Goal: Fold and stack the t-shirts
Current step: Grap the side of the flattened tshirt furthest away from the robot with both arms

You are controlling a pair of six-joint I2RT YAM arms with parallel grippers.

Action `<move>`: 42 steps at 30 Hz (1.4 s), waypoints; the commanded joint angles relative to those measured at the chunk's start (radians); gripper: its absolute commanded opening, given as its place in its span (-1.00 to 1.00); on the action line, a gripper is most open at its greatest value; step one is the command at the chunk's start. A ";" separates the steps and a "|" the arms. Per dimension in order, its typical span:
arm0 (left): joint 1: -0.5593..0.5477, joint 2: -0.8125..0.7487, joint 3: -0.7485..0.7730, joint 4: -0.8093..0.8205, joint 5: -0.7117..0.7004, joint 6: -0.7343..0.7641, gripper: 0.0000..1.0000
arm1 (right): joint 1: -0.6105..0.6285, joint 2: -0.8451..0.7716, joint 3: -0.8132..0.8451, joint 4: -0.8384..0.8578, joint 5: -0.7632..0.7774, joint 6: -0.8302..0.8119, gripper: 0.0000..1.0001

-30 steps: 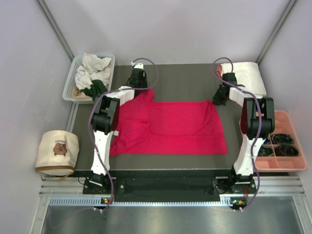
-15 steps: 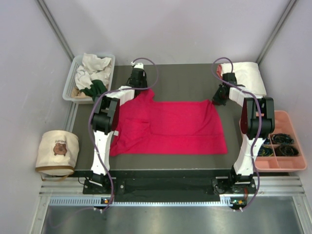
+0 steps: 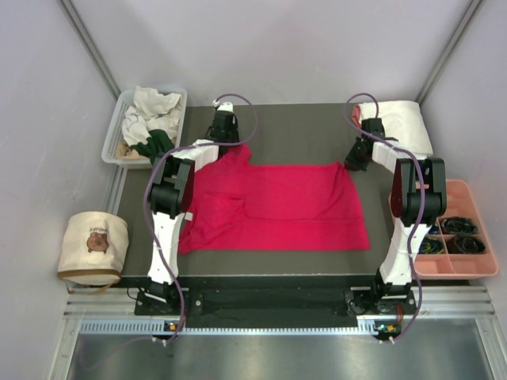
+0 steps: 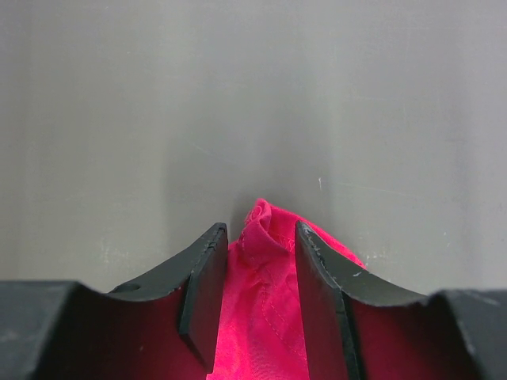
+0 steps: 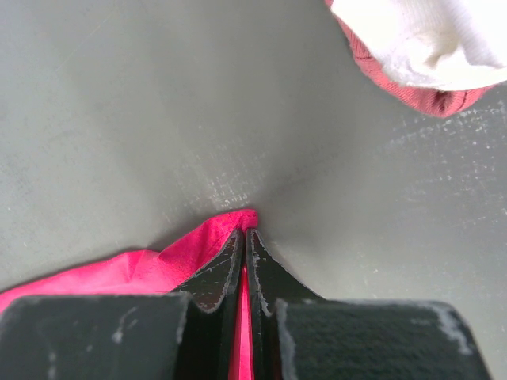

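A crimson-red t-shirt lies spread flat on the dark table, its left side folded over. At its far left corner my left gripper stands open, jaws apart on either side of a bunched fold of the red t-shirt. My right gripper is shut on the far right corner of the red t-shirt, low on the table. Folded t-shirts, cream-white over salmon-pink, lie at the back right. Cream and dark green t-shirts sit crumpled in a bin.
The clear bin stands off the table's back left corner. A round beige bear-print bag sits left of the table. A pink compartment tray holding dark items is at the right edge.
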 commanded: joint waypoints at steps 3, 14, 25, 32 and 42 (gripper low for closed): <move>0.001 -0.050 0.039 0.023 -0.014 -0.008 -0.11 | -0.011 0.044 0.008 -0.028 -0.003 -0.007 -1.00; 0.001 -0.084 0.043 0.017 -0.015 -0.015 -0.09 | -0.010 0.047 0.011 -0.029 -0.006 -0.009 -1.00; 0.001 -0.067 0.041 0.014 -0.022 -0.011 -0.15 | -0.010 0.047 0.011 -0.029 -0.008 -0.007 -1.00; 0.001 -0.059 0.041 0.011 -0.035 -0.009 -1.00 | -0.010 0.046 0.011 -0.029 -0.009 -0.009 -1.00; 0.001 -0.141 -0.006 -0.005 -0.069 0.011 -1.00 | -0.010 0.029 -0.009 -0.009 -0.012 -0.009 -1.00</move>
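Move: The far-left tip of the red t-shirt stands between the left hand's open fingers, about 1 cm ahead and 1 cm below the hand point. The laundry basket is some 26 cm left of that hand and 5 cm farther out. The right hand already holds the shirt's far-right corner, at its hand point; the folded stack lies roughly 12 cm ahead and 14 cm right of it. Left hand nearly stays, rising about 0.5 cm, and shuts on the shirt's tip; right keeps its pinch, still. ##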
